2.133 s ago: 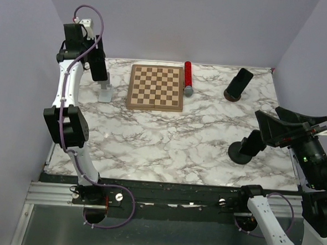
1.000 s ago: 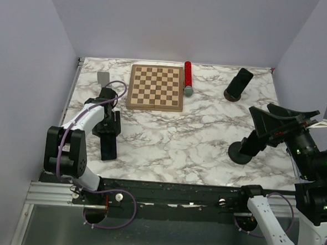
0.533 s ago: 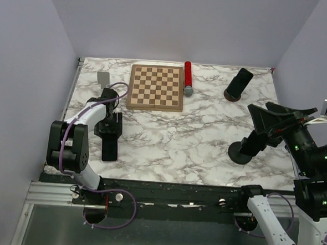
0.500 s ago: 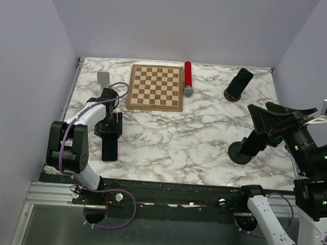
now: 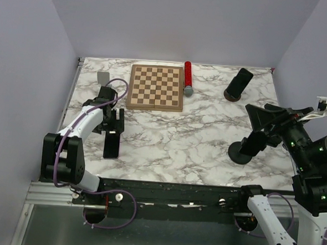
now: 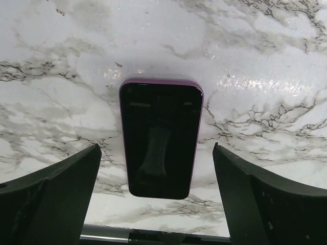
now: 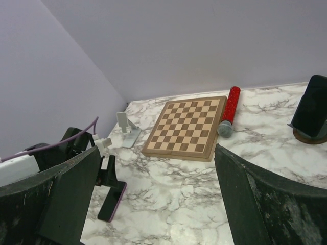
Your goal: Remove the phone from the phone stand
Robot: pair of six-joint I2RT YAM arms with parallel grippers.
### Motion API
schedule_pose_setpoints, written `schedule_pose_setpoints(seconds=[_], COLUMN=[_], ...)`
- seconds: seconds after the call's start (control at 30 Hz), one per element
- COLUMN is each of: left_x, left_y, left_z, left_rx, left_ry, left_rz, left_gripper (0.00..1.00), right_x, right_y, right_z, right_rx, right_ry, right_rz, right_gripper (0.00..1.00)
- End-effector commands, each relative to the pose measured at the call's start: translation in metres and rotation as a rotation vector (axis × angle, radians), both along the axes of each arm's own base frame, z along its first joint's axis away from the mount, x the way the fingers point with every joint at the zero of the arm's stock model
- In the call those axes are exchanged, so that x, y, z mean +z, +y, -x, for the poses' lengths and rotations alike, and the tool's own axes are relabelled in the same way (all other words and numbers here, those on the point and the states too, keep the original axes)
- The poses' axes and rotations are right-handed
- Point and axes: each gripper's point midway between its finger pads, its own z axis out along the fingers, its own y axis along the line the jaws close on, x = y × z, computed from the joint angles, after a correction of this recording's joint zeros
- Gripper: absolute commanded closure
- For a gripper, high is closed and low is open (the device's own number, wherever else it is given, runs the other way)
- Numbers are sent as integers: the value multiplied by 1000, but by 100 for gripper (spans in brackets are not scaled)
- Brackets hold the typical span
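Note:
The phone, black with a purple edge, lies flat and face up on the marble table near the front left; it also shows in the left wrist view and the right wrist view. The empty silver phone stand is at the back left, also in the right wrist view. My left gripper is open just behind and above the phone, its fingers apart on either side and not touching it. My right gripper is open, empty and raised over the right side.
A wooden chessboard lies at the back centre with a red microphone beside it. A second dark phone leans on a round brown base at the back right. A black round-based stand sits under my right arm.
My left arm brought the phone down from above the stand to the table front. In the last half second its gripper opened wider and drew back; the phone stays flat.

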Motion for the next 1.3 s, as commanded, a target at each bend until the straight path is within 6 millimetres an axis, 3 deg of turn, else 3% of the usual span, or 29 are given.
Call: schedule_pose_setpoints(seconds=[0.0,0.1,0.23,0.33,0.57,0.63,0.77,0.9,1.13,1.27], left_x=[6,14,52,100,234,270,319,335,299,302], left_y=[-3,-1,-14,-43,-106,-116,-124,-125,-123,-120], left_z=[0,-2,-9,-15,-14,-15,-23,-33,-37,-31], left_rx=[-10,-4,-19,-67,-226,-270,-310,-316,-309,-307], left_ry=[-31,-64,-206,-371,-774,-876,-1009,-1038,-1016,-1025], left_rz=[2,-7,52,178,544,610,664,662,628,620], left_gripper=[2,2,2,2,1,2,2,1,2,2], right_x=[-5,-10,-22,-33,-49,-56,-78,-105,-137,-150], right_y=[-5,-7,-12,-18,-34,-38,-43,-50,-68,-88], right_z=[-2,-6,-16,-27,-45,-50,-65,-96,-173,-217], right_rx=[-29,-42,-77,-117,-208,-232,-274,-349,-524,-698], right_ry=[28,51,117,172,276,311,417,559,751,751], right_rz=[22,17,24,52,92,105,104,91,116,76], right_gripper=[0,0,0,0,0,0,0,0,0,0])
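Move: The phone I have just laid flat is between and below my open left fingers, its middle about 4 cm back and 5 cm down; its empty white stand is some 27 cm ahead and 11 cm left, the chessboard 31 cm ahead and 19 cm right. My right hand is high: the phone on the wooden-based stand lies about 39 cm ahead, 9 cm right and 34 cm down, the nearer black-stand phone 5 cm ahead, 12 cm right and 35 cm down, the microphone 48 cm ahead, 18 cm left and 44 cm down. After a brief pause I lift my empty left hand off the laid-down phone, about 30 cm up and 12 cm to the right, swinging its fingers from pointing down to pointing out ahead and right. Meanwhile my right hand, fingers wide open, reaches forward and down, gathering speed, towards the phone on the wooden-based stand, tipping its fingers downward and turning clockwise. ##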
